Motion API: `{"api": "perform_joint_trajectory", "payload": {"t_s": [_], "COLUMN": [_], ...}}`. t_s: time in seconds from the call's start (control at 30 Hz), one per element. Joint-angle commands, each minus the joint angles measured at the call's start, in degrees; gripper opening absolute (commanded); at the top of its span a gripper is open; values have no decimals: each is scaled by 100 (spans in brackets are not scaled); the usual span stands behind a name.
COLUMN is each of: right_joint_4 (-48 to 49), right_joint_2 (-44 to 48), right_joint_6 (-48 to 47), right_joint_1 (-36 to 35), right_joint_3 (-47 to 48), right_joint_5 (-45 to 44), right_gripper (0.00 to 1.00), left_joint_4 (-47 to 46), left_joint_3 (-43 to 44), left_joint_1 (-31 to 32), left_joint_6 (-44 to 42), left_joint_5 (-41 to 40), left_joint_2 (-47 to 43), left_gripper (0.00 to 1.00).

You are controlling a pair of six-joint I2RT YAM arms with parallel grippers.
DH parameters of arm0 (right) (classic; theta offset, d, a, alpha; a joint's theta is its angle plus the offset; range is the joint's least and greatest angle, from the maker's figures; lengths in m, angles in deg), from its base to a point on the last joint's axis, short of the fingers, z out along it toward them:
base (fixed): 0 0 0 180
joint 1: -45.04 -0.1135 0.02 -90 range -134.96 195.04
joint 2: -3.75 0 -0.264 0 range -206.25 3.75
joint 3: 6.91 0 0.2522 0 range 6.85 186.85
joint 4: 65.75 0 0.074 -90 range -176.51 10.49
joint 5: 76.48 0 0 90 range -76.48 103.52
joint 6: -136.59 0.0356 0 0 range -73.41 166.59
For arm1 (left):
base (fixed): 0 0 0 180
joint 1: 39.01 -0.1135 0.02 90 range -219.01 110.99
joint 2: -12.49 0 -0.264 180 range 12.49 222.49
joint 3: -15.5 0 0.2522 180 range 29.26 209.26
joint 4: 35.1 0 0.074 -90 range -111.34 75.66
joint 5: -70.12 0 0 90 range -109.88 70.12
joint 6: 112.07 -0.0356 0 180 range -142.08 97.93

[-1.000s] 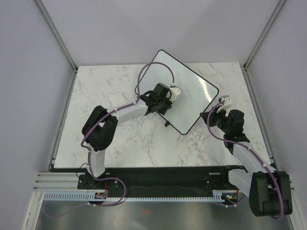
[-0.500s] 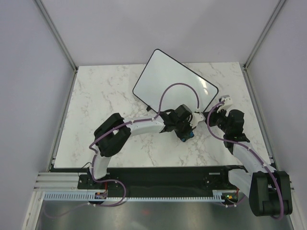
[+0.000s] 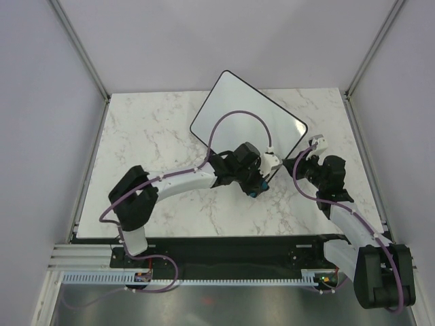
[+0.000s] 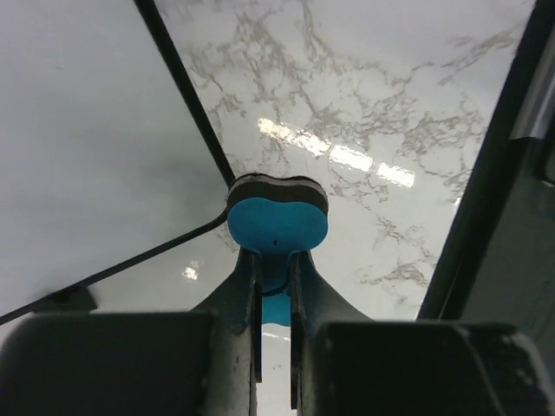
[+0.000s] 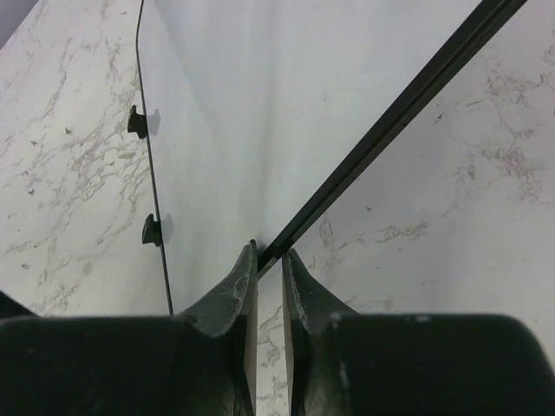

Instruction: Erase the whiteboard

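The whiteboard [image 3: 248, 112] lies angled on the marble table, glossy white with a thin black frame, and I see no marks on it. My left gripper [image 3: 257, 189] sits at the board's near corner, shut on a blue bone-shaped eraser [image 4: 277, 221] whose dark felt side faces the corner of the whiteboard [image 4: 87, 147]. My right gripper [image 3: 304, 157] is at the board's right side. In the right wrist view its fingers [image 5: 238, 277] are shut on the black frame of the whiteboard [image 5: 286, 104].
Two small black feet [image 5: 136, 121] stick out from the board's near left edge. The marble tabletop [image 3: 156, 136] ends at grey walls and aluminium posts [image 3: 81, 47]. A dark bar [image 4: 486, 173] crosses the right of the left wrist view.
My left gripper has carried the eraser from the middle of the board down to its near corner. The board has shifted a little. The right gripper has stayed on the frame.
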Motion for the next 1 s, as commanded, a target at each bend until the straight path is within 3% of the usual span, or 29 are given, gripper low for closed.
{"api": "perform_joint_trajectory", "payload": {"t_s": [0.0, 0.17, 0.4, 0.43, 0.63, 0.8, 0.97], "right_joint_4": [144, 4, -102, -111, -84, -119, -128], "right_joint_2": [169, 142, 397, 441, 450, 379, 406], "right_joint_6": [-260, -296, -103, -76, -67, -58, -58], "right_joint_1": [-12, -12, -29, -38, -55, -73, -73], "right_joint_3": [36, 62, -96, -139, -140, -105, -105], "right_joint_5": [129, 94, 147, 147, 103, 120, 68], "right_gripper": [0, 0, 0, 0, 0, 0, 5], "left_joint_4": [-117, -117, -143, 483, -90, -328, -319], "left_joint_3": [-121, -534, -1166, -1246, -1764, -1625, -1624], "left_joint_1": [-194, -817, -3020, -3251, -4658, -5685, -6206], "left_joint_6": [150, 150, 90, -659, -842, -1185, -1826], "left_joint_5": [-83, -83, -109, 769, 427, -179, -952], "left_joint_2": [-986, -1568, -2174, -2219, -2167, -1429, -1147], "left_gripper": [2, 2, 2, 2, 2, 2, 2]}}
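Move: The left gripper, holding the eraser just off the whiteboard's near corner, makes for bare table about 42 cm to its left and 18 cm farther out, some 9 cm below. The whiteboard's middle lies about 30 cm ahead and 3 cm left; its nearer black clip is roughly 8 cm ahead and 7 cm left, the farther clip about 20 cm ahead and 17 cm left. From the right gripper, that bare patch is about 52 cm left and 4 cm ahead. Lift the left gripper about 9 cm off the board's near corner, keeping the eraser pinched, then swing it some 40 cm left and nearly 20 cm forward, away from the whiteboard. Turn it about 50 degrees counter-clockwise and let it sink steadily towards the bare table on the left. Keep the right gripper closed at the board's right edge. ##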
